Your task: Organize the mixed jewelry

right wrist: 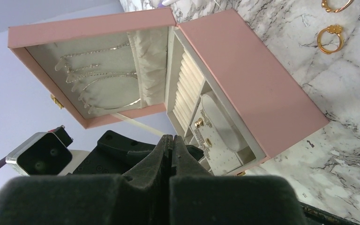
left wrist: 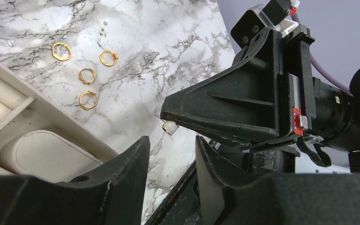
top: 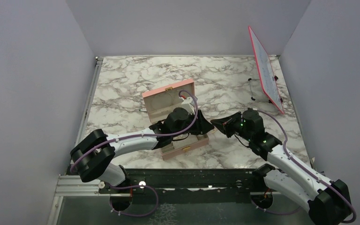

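Several gold rings (left wrist: 88, 100) of the mixed jewelry lie on the marble beside the open pink box (left wrist: 37, 101); two of these rings (right wrist: 330, 39) also appear in the right wrist view. My right gripper (left wrist: 165, 116) is shut on a small white, gold-set earring piece (left wrist: 169, 127) that sticks out at its tip. My left gripper (left wrist: 172, 139) is open, and its fingertips stand just below that piece without touching it. From above, the two grippers, left (top: 205, 125) and right (top: 214, 123), meet tip to tip at the box's (top: 168, 96) right side. The right wrist view hides the piece behind my shut right gripper (right wrist: 172, 137).
The box lid (right wrist: 98, 61) stands up with thin chains on its lining, and earrings sit on a pad (right wrist: 215, 140) inside the box. A pink-framed board (top: 265, 70) leans at the back right. The table's dark front rail (left wrist: 183, 197) runs well clear of my left fingers.
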Robot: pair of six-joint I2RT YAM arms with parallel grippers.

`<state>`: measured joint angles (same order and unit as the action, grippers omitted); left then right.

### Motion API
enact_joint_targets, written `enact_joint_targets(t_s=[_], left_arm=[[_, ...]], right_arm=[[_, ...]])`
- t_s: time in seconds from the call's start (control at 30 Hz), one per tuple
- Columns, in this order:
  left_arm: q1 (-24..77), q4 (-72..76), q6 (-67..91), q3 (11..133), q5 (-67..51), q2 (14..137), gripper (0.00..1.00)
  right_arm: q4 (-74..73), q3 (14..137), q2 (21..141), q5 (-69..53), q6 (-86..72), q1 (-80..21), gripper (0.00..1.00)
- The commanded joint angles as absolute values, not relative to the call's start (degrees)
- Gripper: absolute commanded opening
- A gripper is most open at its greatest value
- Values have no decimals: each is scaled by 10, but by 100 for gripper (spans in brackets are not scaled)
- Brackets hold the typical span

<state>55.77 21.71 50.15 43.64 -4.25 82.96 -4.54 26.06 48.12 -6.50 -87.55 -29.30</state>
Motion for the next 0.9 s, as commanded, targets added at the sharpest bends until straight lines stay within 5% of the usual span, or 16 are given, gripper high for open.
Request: enact_joint_targets(t_s=[0.0, 0.4, 0.87], left_arm=[[562, 247, 478, 458, -30, 842, 39], [562, 257, 455, 463, -17, 842, 30], [562, 260, 449, 471, -15, 856, 4]], right_arm=[[-51, 255, 472, -52, -888, -293, 2], [-50, 251, 474, -57, -887, -293, 2], [-45, 247, 474, -62, -887, -293, 2]])
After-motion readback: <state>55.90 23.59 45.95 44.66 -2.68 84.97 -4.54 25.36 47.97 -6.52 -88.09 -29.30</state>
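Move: The pale-stoned piece of jewelry sticks out of the right gripper's shut tips, about 1 cm forward and 2 cm right of the left hand point at the same height; from the right hand point it is about 1 cm forward and 1 cm left. From the left hand, the gold rings lie on the table some 7 cm forward, 3 cm right and 12 cm down; the jewelry box's middle is about 12 cm left, 2 cm forward and 9 cm down. Ease the left gripper about 1 cm forward and a touch right, up against the right gripper's tips, tilting its fingers up some 5 degrees, and close its part-open fingers nearly shut around the place of the pale-stoned piece. Keep the right gripper shut and practically still at the meeting point. ##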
